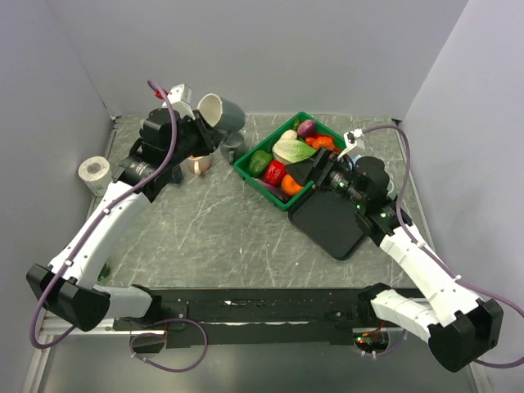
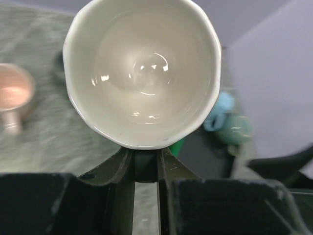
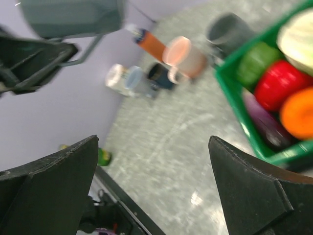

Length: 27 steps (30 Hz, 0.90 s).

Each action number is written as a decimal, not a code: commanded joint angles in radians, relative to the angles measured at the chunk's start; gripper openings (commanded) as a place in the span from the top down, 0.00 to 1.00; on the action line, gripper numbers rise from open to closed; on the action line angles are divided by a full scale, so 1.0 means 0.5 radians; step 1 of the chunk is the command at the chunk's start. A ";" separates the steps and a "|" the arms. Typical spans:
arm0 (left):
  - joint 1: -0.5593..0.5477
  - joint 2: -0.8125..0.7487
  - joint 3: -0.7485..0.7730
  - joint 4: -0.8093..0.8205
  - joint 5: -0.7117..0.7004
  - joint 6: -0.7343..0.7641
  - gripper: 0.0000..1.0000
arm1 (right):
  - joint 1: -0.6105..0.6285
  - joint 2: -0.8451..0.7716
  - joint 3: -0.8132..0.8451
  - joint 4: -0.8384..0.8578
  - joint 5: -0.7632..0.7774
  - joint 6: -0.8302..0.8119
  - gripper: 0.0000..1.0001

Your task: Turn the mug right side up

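The mug (image 1: 223,112) is grey outside and white inside. My left gripper (image 1: 199,124) holds it in the air over the table's back left, tipped on its side. In the left wrist view the mug's open mouth (image 2: 142,73) faces the camera, and my left gripper (image 2: 145,157) is shut on the handle just below the rim. The right wrist view shows the mug (image 3: 73,17) at top left, its handle in the left fingers. My right gripper (image 1: 318,174) is open and empty, near the green basket, and its fingers are spread wide (image 3: 154,142).
A green basket (image 1: 246,168) of vegetables stands at the back centre, with a black tray (image 1: 332,225) next to it on the right. A pink cup (image 1: 199,164) and a dark grey cup (image 1: 233,141) stand under the lifted mug. A white roll (image 1: 94,172) lies at far left.
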 commanded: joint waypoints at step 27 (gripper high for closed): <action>0.294 -0.436 -1.116 -0.232 -1.278 0.062 0.99 | -0.266 0.246 0.103 -0.478 -0.032 -0.043 0.00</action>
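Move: The left hand holds the grey mug by its handle, mouth back towards the wrist. Its goal seems to be the bare table nearer than the blue mugs: about 18 cm left, 3 cm back and 34 cm down. The dark blue mug stands roughly 17 cm left and 11 cm ahead, the light blue one 28 left and 11 ahead, the peach one 9 left and 16 ahead, all some 32 cm below. From the empty right hand that spot is about 45 cm left, 4 cm ahead, 29 cm down. Keeping its pinch on the mug's handle, the left hand sinks about 22 cm and swings some 18 cm left towards the bare table before the blue mugs, leftward at first, then mostly down and about 7 cm back. The wrist tips the near-level fingers to roughly 45 degrees down and swings them counter-clockwise. The empty right hand, still wide open, sinks about 8 cm, tipping down. ##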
